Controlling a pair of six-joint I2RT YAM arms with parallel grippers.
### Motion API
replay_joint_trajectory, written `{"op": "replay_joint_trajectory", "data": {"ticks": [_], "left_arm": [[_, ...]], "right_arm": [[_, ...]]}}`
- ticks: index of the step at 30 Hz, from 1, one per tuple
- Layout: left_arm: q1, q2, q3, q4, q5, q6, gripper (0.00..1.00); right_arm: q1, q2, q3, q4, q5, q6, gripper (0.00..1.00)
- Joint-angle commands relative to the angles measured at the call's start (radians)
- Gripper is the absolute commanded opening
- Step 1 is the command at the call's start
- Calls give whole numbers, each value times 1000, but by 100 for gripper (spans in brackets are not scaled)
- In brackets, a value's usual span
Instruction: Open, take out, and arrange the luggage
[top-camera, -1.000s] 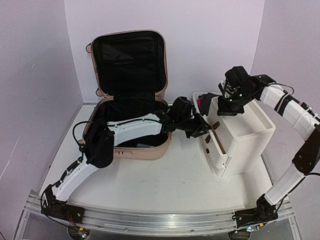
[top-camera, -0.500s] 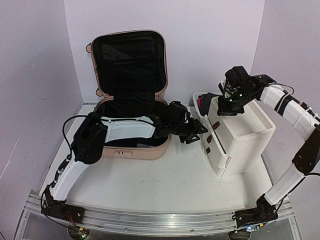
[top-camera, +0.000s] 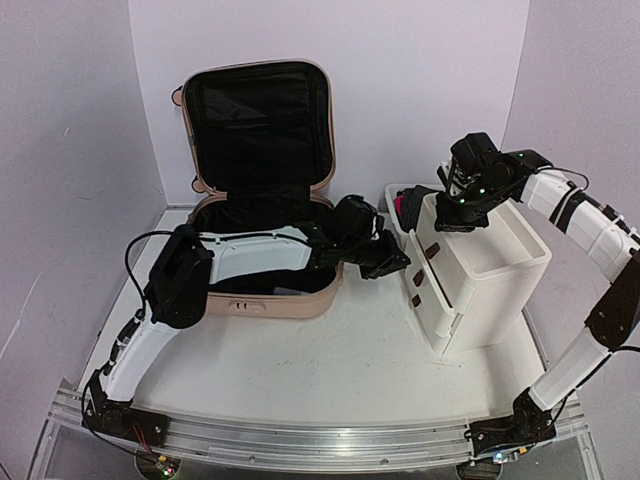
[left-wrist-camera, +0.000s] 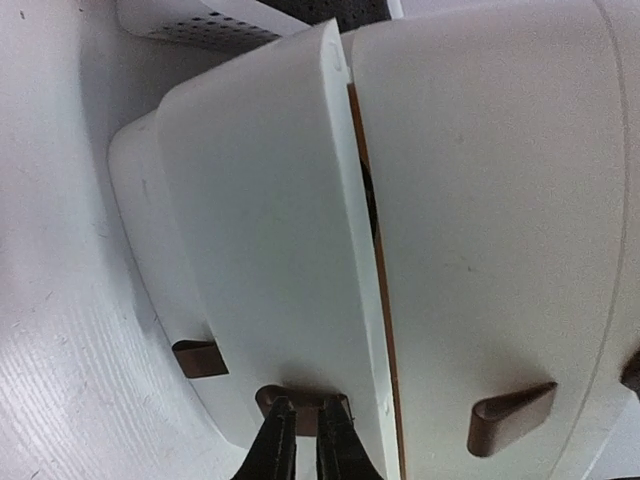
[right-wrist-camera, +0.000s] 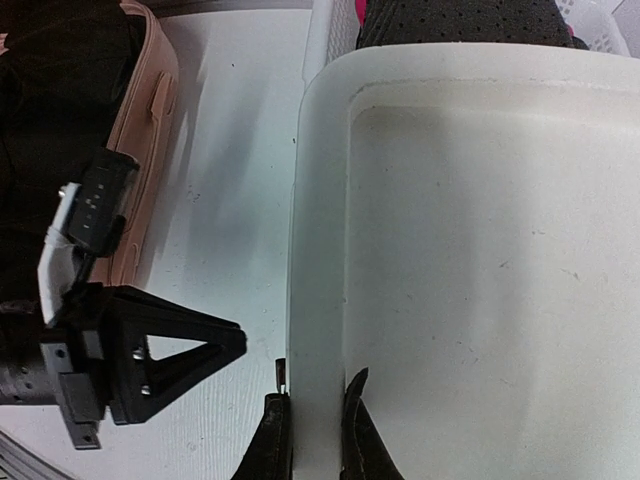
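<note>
The luggage (top-camera: 290, 298), a pale pink hard-shell case, lies open at the back left with its black-lined lid upright; its pink side (right-wrist-camera: 150, 150) also shows in the right wrist view. My left arm reaches across its front. My left gripper (top-camera: 400, 262) (left-wrist-camera: 307, 405) is shut, tips just before a brown drawer handle (left-wrist-camera: 300, 392) of the white cabinet (top-camera: 490, 270), with nothing visibly pinched. My right gripper (top-camera: 452, 218) (right-wrist-camera: 317, 385) is shut on the cabinet's top rim (right-wrist-camera: 320, 250), one finger on each side of the wall.
The cabinet (left-wrist-camera: 480, 200) stands at the right with brown handles (top-camera: 415, 278) facing the case. Behind it sits a white mesh basket (top-camera: 397, 192) (left-wrist-camera: 190, 25) holding pink and dark items (right-wrist-camera: 450, 20). Purple walls enclose the table on three sides.
My left gripper drew back slightly from the cabinet front and closed further. The right arm, cabinet and luggage have not moved.
</note>
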Motion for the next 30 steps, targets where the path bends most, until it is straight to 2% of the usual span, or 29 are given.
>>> {"op": "replay_joint_trajectory", "data": {"ticks": [1,6,9,12,15,18,20,24,28,30], "left_arm": [[-31,112,228,-111,-14,28,9],[-51,229,385,-109,12,-28,9],[-64,241,442,-100,-3,67,9],[-61,190,369,-99,-5,134,11],[-51,54,199,-105,-20,212,16],[-34,-69,65,-155,-33,299,25],[-26,-142,22,-216,-55,381,33],[-26,-255,-29,-309,-103,539,47],[-29,-332,-128,-317,-127,604,52],[-35,-357,-167,-317,-137,625,53]], "right_arm": [[25,49,-12,-10,-197,-4,0],[25,50,-3,-10,-236,8,0],[25,50,10,-11,-267,8,0],[25,43,16,-21,-263,9,0],[26,33,31,-70,-194,-13,0],[27,39,64,-166,-115,-66,10],[27,43,88,-235,-60,-96,15],[30,25,110,-335,13,-129,32],[46,-16,96,-386,6,-138,47],[63,-33,72,-403,-3,-139,52]]}}
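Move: The brown handle of the slightly open middle drawer is just beyond my left fingertips: about 4 cm right, 2 cm back and 4 cm below. The top drawer's handle is about 5 cm right, 1 cm back and 3 cm higher than my left hand; the bottom one is about 5 cm right, 2 cm back and 11 cm below. My right hand grips the unit's rim; the middle handle lies roughly 5 cm back, 4 cm left and 11 cm below it. With my nearly shut left fingers I push the middle drawer's front rightward into the unit, going about 5 cm right and sinking, while my right hand keeps its pinch on the rim. Then I pull the left hand away leftward, dipping slightly before rising some 10 cm, opening its fingers and tilting them up; my right fingers open off the rim and draw back about 4 cm. ##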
